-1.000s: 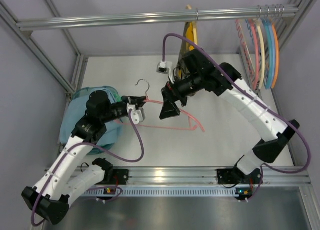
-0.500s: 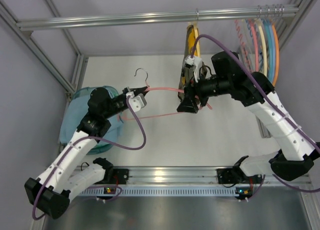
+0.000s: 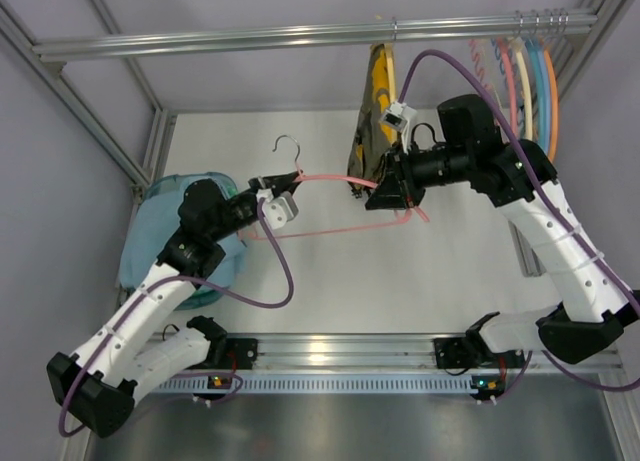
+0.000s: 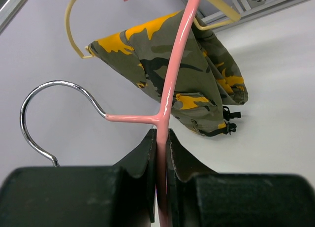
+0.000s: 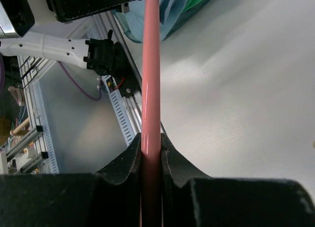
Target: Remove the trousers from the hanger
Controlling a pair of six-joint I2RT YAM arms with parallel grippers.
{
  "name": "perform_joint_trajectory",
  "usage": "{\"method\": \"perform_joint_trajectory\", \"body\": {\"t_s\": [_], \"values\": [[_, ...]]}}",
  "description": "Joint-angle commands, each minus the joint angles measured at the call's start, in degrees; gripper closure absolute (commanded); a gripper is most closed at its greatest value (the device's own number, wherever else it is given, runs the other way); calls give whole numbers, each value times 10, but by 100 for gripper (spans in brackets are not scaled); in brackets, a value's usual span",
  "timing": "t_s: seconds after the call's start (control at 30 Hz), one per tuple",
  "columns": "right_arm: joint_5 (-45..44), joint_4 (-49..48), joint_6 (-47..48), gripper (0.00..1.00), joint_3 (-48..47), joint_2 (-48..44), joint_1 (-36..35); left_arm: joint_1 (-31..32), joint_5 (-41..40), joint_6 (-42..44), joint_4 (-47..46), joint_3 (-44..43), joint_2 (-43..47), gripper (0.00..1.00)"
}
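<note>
The salmon-pink hanger (image 3: 330, 181) with its silver hook (image 3: 287, 146) is held off the table between both arms, bare of cloth. My left gripper (image 3: 280, 197) is shut on it just beside the hook; the left wrist view shows the hanger (image 4: 170, 89) clamped in that gripper (image 4: 161, 138). My right gripper (image 3: 386, 193) is shut on its other end; in the right wrist view the bar (image 5: 150, 64) runs through that gripper (image 5: 150, 141). The light blue trousers (image 3: 138, 251) lie heaped at the table's left edge, under my left arm, and also show in the right wrist view (image 5: 170, 13).
A yellow-and-dark patterned garment (image 3: 372, 111) hangs on a yellow hanger from the rail (image 3: 250, 39), just behind my right gripper. Several bare coloured hangers (image 3: 522, 91) hang at the far right. Green cloth (image 3: 170, 186) lies by the trousers. Frame posts stand on both sides.
My right gripper has moved right and back with the hanger's end. The hanger has risen and now lies stretched between both grippers. My left arm has shifted slightly.
</note>
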State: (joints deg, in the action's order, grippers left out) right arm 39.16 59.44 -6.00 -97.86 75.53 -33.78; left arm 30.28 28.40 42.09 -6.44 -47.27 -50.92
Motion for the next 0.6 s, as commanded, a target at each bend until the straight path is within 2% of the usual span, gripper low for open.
{"method": "perform_joint_trajectory", "body": {"t_s": [0.0,0.07,0.1,0.2,0.23,0.33,0.37,0.4,0.57], "values": [[22,-37,8,100,-7,-9,11,11,17,-9,-60,-3,19,88],[36,-41,9,100,-13,-11,25,11,13,-45,-60,-12,26,72],[41,-44,8,100,-14,-13,32,11,10,-59,-60,-15,28,53],[61,-58,11,100,-18,-22,61,11,-5,-113,-60,-40,36,34],[65,-62,13,100,-17,-26,67,11,-12,-155,-60,-50,36,26],[86,-76,19,100,-7,-44,90,11,-47,-252,-56,-100,28,16],[98,-78,20,100,-1,-56,102,11,-51,-271,-55,-113,26,7],[101,-80,20,100,0,-62,111,11,-55,-286,-54,-123,25,4],[104,-73,19,100,-7,-117,190,11,-153,-386,-69,-164,9,2]]}}
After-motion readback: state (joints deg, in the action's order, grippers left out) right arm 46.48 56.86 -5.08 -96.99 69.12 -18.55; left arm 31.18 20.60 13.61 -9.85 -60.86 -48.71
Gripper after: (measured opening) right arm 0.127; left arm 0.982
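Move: The left gripper is shut on the pink hanger beside its neck; the hanger's middle lies about 2 cm back, 3 cm right and 4 cm below. From the right gripper, pinching the hanger's right arm, that middle is some 13 cm left, 5 cm forward and 3 cm below. The spare hangers are about 20 cm ahead of the right gripper, 28 cm right and 3 cm above; the camouflage trousers hang roughly 20 cm straight ahead, 5 cm below. Open the left gripper wide to let go of the pink hanger, then lift it about 13 cm, easing slightly back while its fingers tip upward. Keep the right gripper pinched on the hanger and carry it right some 5 cm, rising and edging forward, towards the spare hangers, with a slight clockwise turn. ##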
